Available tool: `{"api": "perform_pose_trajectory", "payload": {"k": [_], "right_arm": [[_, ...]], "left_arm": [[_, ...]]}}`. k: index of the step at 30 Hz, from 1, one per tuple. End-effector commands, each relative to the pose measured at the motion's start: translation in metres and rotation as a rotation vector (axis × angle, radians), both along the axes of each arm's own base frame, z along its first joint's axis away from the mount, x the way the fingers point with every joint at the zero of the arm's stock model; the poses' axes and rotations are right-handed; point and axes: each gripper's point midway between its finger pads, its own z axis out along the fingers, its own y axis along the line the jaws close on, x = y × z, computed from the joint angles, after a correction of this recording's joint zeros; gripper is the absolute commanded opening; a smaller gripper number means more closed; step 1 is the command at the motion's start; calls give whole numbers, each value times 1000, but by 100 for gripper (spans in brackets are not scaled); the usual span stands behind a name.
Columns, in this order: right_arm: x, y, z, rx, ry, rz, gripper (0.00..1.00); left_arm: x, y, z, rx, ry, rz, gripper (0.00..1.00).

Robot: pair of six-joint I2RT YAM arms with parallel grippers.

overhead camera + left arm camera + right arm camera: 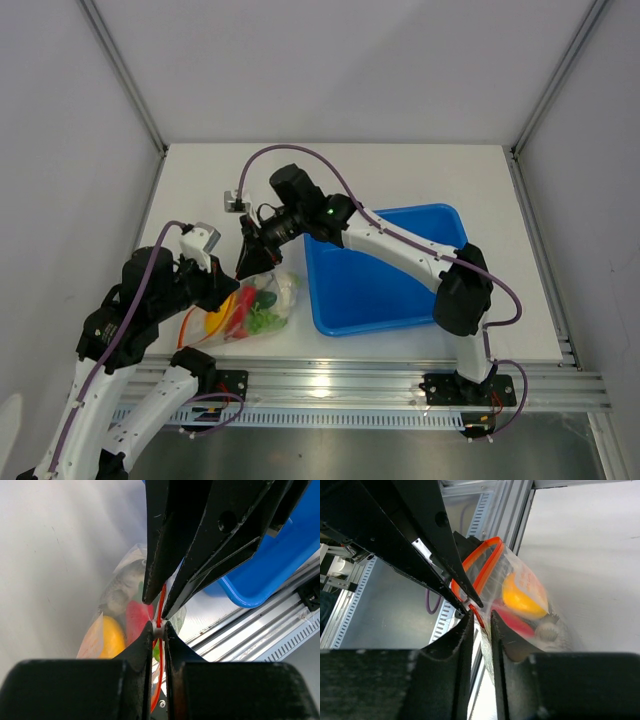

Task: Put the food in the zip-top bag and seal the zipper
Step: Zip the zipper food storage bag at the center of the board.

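Observation:
The zip-top bag (262, 305) lies near the front edge, left of centre, with the food inside: yellow squash (218, 318), a red piece (137, 620), green lettuce (265, 320), a pale roundish piece. My left gripper (159, 628) is shut on the orange-red zipper (161, 600), pinching a small white piece on the strip. My right gripper (481, 617) comes from the far side, tip to tip with the left. Its jaws stand narrowly apart with the zipper (482, 565) and crinkly film in the gap. Behind it the strip bows open in a loop.
A blue tray (390, 210) sits right of the bag under the right arm. The aluminium rail (330, 380) runs along the front edge just below the bag. A small grey fixture (234, 200) sits on the arm behind the right gripper.

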Motion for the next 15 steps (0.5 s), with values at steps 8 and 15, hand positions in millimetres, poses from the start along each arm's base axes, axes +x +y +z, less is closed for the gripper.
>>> {"api": "perform_pose_trajectory", "payload": {"k": [8,15], "right_arm": [[-1,4,15,48,-17,15,0],[11,5,22,77,-20,-59,0]], "left_arm": [[6,-1,15,-10,-59,-5,1],[7,4,15,-2,-57,32,1]]}}
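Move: The red zipper strip stands between the right hand's parted fingertips, practically at the hand point. The white slider is about 2 cm back and 1 cm left of it. In the bag, roughly 8 cm below the right hand, the red pepper lies some 6 cm back and 2 cm left, and the yellow squash about 7 cm back and 6 cm left. For the left hand, already gripping the slider, that bit of strip is about 2 cm ahead and 1 cm to the right. Staying in place, the right hand shuts its fingers from about a quarter open to fully closed and pinches the red zipper strip just beyond the slider. The left fingers keep their grip on the white slider; at the very end both hands barely start to creep forward and left, less than half a centimetre. ##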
